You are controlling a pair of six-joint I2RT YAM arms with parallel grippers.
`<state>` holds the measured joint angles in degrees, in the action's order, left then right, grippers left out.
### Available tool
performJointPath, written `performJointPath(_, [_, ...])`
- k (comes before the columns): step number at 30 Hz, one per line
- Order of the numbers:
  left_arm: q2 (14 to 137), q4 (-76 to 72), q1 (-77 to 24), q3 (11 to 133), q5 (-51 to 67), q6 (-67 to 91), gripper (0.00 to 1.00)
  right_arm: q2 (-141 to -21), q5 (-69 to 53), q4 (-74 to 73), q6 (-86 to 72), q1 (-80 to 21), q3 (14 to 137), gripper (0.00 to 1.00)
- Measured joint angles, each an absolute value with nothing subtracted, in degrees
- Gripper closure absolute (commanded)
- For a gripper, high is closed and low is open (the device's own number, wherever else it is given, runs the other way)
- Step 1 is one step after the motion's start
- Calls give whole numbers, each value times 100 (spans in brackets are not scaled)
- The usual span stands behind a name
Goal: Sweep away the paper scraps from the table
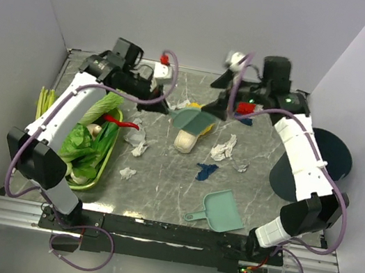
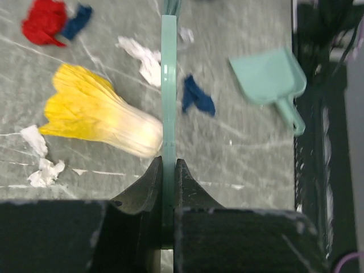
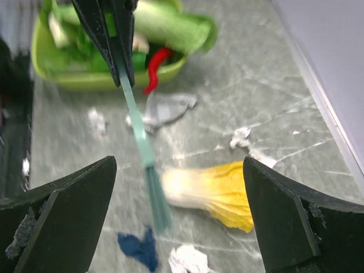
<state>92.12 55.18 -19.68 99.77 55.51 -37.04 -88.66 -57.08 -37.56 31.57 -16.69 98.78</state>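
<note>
My left gripper (image 1: 167,103) is shut on the handle of a teal hand brush (image 1: 196,119), its fan of bristles hanging over the table (image 1: 257,192) beside the napa cabbage (image 1: 185,139). In the left wrist view the thin handle (image 2: 169,85) runs away from the closed jaws (image 2: 169,168). My right gripper (image 1: 219,106) hovers just right of the brush, open and holding nothing; its wide fingers (image 3: 74,210) frame the bristles (image 3: 156,205) and cabbage (image 3: 216,190). Paper scraps lie scattered: white (image 1: 223,147), white (image 1: 139,147), white (image 1: 126,173), blue (image 1: 206,171), red (image 1: 245,108).
A teal dustpan (image 1: 219,210) lies near the front edge. A green tray (image 1: 102,172) of vegetables sits at the left, a red chili (image 1: 130,125) hanging over its rim. A dark round bin (image 1: 328,152) stands off the table's right side.
</note>
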Motion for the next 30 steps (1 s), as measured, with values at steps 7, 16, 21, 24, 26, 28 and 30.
performJointPath(7, [9065, 5867, -2355, 9745, 5039, -4335, 99, -8842, -5072, -4560, 4392, -2333, 9513, 11])
performJointPath(16, [9041, 5808, -2349, 9867, 5057, -4344, 99, -8956, -4995, -5127, 4974, -2462, 9524, 47])
performJointPath(21, [9070, 5765, -2349, 9946, 5083, -4340, 55, -9065, -5076, -5087, 4748, -2477, 9526, 90])
performJointPath(24, [9098, 5592, -2303, 9968, 5116, -4193, 41, -9161, -5148, -5039, 4541, -2488, 9526, 99])
performJointPath(26, [9100, 5323, -2213, 9955, 5231, -3800, 39, -9209, -5177, -4925, 4359, -2486, 9524, 100])
performJointPath(28, [9098, 4797, -2010, 9887, 5568, -3120, 37, -9218, -5262, -4801, 4106, -2438, 9524, 100])
performJointPath(30, [9098, 4180, -1710, 9736, 5961, -2392, 36, -9216, -5481, -4652, 3806, -2344, 9524, 100])
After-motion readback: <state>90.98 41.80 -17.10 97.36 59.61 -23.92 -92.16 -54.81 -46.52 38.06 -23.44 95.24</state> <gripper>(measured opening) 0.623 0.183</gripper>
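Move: The left hand holds the brush by its handle, with the head roughly 8 cm to its right and 2 cm lower, about 1 cm nearer the base. From the open, empty right hand, the head lies some 3 cm left, 2 cm back and 6 cm down. Over 30 cm below the right hand, the cabbage is about 5 cm ahead and 4 cm left, a white paper scrap 1 cm ahead and 6 cm right, and the blue scrap 8 cm back and 1 cm right. The right hand's fingers close on the brush head near the bristle roots after it sinks about 8 cm, easing back and left by 3 cm or so and tilting some 15 degrees. The left hand first dips and draws back about 2 cm, keeping the handle steady, then opens once the right has its grip and moves forward and up about 3 cm. ##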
